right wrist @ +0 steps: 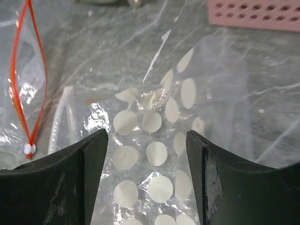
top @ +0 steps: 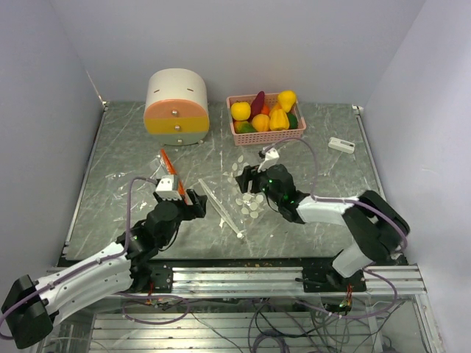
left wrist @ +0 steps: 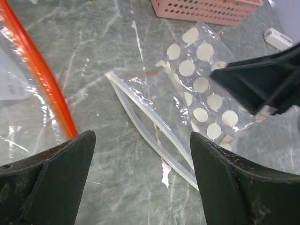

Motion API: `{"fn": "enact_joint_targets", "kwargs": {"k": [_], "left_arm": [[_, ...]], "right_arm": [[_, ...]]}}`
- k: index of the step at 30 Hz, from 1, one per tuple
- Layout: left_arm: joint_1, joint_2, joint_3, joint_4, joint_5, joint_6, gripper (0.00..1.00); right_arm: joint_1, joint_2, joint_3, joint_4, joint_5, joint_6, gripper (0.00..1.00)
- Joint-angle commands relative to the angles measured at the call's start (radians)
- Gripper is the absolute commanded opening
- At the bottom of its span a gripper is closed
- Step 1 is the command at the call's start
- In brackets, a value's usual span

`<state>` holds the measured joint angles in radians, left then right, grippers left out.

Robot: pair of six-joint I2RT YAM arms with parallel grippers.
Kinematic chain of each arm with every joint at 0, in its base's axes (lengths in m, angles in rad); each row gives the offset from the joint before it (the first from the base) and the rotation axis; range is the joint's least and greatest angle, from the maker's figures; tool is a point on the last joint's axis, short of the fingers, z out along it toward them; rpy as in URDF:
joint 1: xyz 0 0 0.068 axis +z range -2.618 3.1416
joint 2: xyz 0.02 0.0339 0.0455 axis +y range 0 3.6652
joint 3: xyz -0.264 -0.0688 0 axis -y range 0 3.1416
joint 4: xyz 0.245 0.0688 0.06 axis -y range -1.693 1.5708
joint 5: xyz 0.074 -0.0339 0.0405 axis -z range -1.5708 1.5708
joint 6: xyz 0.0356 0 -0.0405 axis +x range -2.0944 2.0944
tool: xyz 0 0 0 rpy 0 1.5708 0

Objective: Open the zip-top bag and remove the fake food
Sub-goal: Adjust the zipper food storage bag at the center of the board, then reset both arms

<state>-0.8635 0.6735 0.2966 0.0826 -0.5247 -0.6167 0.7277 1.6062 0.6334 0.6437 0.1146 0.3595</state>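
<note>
The zip-top bag (top: pixel 246 197) is clear film with white dots and lies flat mid-table, its pale zip strip (top: pixel 221 209) running along its left side. The fake food (top: pixel 265 112), glossy yellow, orange, green and dark purple pieces, sits in the pink basket (top: pixel 293 133) at the back. My left gripper (top: pixel 193 203) is open just left of the zip strip (left wrist: pixel 150 126), with the strip in view between its fingers (left wrist: pixel 61 178). My right gripper (top: pixel 246 180) is open low over the dotted bag (right wrist: pixel 154 154), which lies loose between its fingers (right wrist: pixel 220 178).
A second clear bag with an orange zip (top: pixel 168 163) lies left of the dotted bag, by my left gripper (left wrist: pixel 143 183). A round cream, orange and yellow drawer box (top: pixel 176 107) stands at the back left. A small white device (top: pixel 341 144) lies at the back right.
</note>
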Motion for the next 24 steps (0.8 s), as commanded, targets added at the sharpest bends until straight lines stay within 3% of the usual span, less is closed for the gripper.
{"fn": "enact_joint_targets", "kwargs": {"k": [1,6,16,21,24], "left_arm": [[0.007,-0.092,0.035,-0.095,-0.106,0.008,0.92],[0.008,-0.129,0.078,-0.205,-0.184,0.009,0.92],[0.008,-0.078,0.136,-0.315,-0.323,0.037,0.95],[0.008,-0.086,0.099,-0.287,-0.333,0.035,0.95],[0.008,-0.119,0.039,-0.234,-0.374,0.026,0.92]], "right_arm": [[0.0,-0.173,-0.043,-0.054,0.194,-0.01,0.68],[-0.001,-0.363,-0.062,-0.23,0.424,-0.052,0.66],[-0.001,-0.609,-0.056,-0.605,0.707,-0.085,0.7],[0.0,-0.685,-0.098,-0.661,0.748,-0.066,0.72],[0.0,-0.698,-0.122,-0.647,0.771,-0.072,0.67]]}}
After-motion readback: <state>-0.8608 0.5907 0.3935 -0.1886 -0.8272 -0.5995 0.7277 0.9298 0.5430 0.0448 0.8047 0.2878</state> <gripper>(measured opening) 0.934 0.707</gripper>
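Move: The dotted bag lies spread flat mid-board almost under the right hand, its middle about 4 cm back, 2 cm to the left and 6 cm below. The fruit basket stands about 20 cm ahead of the right hand and 6 cm to its right. From the left hand the dotted bag is about 15 cm to the right, nearly level, and 11 cm below; the other bag's orange zip lies 4 cm ahead and 6 cm to the left. Neither hand visibly touches the dotted bag as both draw away from it. The right swings about 18 cm to the right, climbing some 10 cm early on and easing back towards its base, and turns clockwise some 35 degrees until it points nearly forward, fingers still open. The left, wide open, slides over towards the orange zip, rising slightly and turning counter-clockwise, also to point forward. ##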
